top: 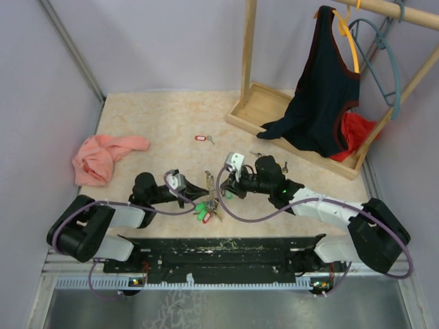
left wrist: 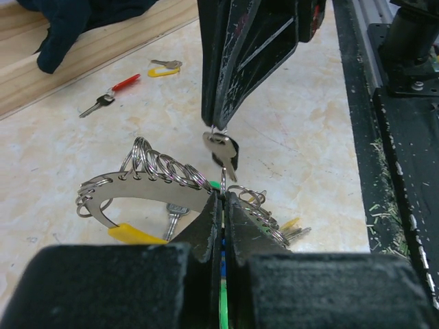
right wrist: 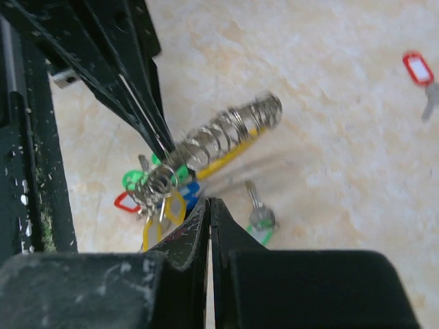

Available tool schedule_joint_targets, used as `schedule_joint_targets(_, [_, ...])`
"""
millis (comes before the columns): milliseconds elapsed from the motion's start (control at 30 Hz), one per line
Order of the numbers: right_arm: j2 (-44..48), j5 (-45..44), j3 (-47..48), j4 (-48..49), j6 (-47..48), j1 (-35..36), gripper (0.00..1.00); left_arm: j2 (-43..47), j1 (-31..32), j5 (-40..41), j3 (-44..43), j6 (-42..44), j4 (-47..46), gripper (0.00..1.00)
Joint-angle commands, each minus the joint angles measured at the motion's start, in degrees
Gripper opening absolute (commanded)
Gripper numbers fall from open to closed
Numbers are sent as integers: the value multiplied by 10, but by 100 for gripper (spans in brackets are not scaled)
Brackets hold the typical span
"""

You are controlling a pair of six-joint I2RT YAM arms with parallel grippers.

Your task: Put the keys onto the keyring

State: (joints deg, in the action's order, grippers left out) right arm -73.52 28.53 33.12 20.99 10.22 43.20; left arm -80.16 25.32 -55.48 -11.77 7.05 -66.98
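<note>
The keyring [left wrist: 137,188], a curved silvery band strung with many small split rings and coloured tags, hangs just above the table. My left gripper [left wrist: 221,199] is shut on it, with a green strip showing between its jaws. The bunch [right wrist: 219,140] also shows in the right wrist view, and in the top view as a keyring [top: 206,208] between both arms. My right gripper [left wrist: 218,129] comes from the right, shut on a black-headed key [left wrist: 221,147] that dangles at the ring. Its jaws [right wrist: 209,203] are pressed together. A green-tagged key [right wrist: 260,223] lies on the table below.
A red-tagged key [top: 201,138] lies mid-table; a red-handled key [left wrist: 116,88] and a yellow-tagged key [left wrist: 163,68] lie near the wooden rack [top: 274,110]. A dark vest [top: 319,89] and a teal hanger [top: 384,62] hang there. A pink cloth [top: 103,156] lies left.
</note>
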Motion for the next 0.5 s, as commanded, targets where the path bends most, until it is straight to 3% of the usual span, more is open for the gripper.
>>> schedule_joint_targets(0, [46, -119, 41, -154, -84, -4, 0, 16, -3, 42, 8, 11, -6, 0])
schedule_joint_targets(267, [34, -270, 98, -392, -254, -1, 0, 20, -3, 64, 10, 8, 1, 0])
schedule_joint_targets(467, [-45, -361, 138, -444, -278, -1, 0, 22, -4, 63, 8, 5, 6, 0])
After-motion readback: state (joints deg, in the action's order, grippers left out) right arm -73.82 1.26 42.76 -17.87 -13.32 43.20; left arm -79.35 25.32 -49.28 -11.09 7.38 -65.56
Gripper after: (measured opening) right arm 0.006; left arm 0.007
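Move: The right gripper holds a black-tagged key; its goal, bare table, lies about 10 cm right, level fore-and-aft and some 11 cm down. The keyring, pinched in the left gripper, is roughly 5 cm to the right hand's left, straight across and about 1 cm lower. The green-tagged key lies on the table almost beneath the right hand, about 11 cm down, 1 cm left and 1 cm back. From the left hand, that bare patch is some 15 cm right and 10 cm down. Draw the right gripper away from the keyring, about 8 cm to the right and then increasingly down, some 6 cm in all, over the bare table. Swing its fingers clockwise as you go and tip them from pointing left to forward and down, keeping the pinch on the dangling key. Let the left gripper keep hold of the keyring and ease it 1.5 cm forward. ##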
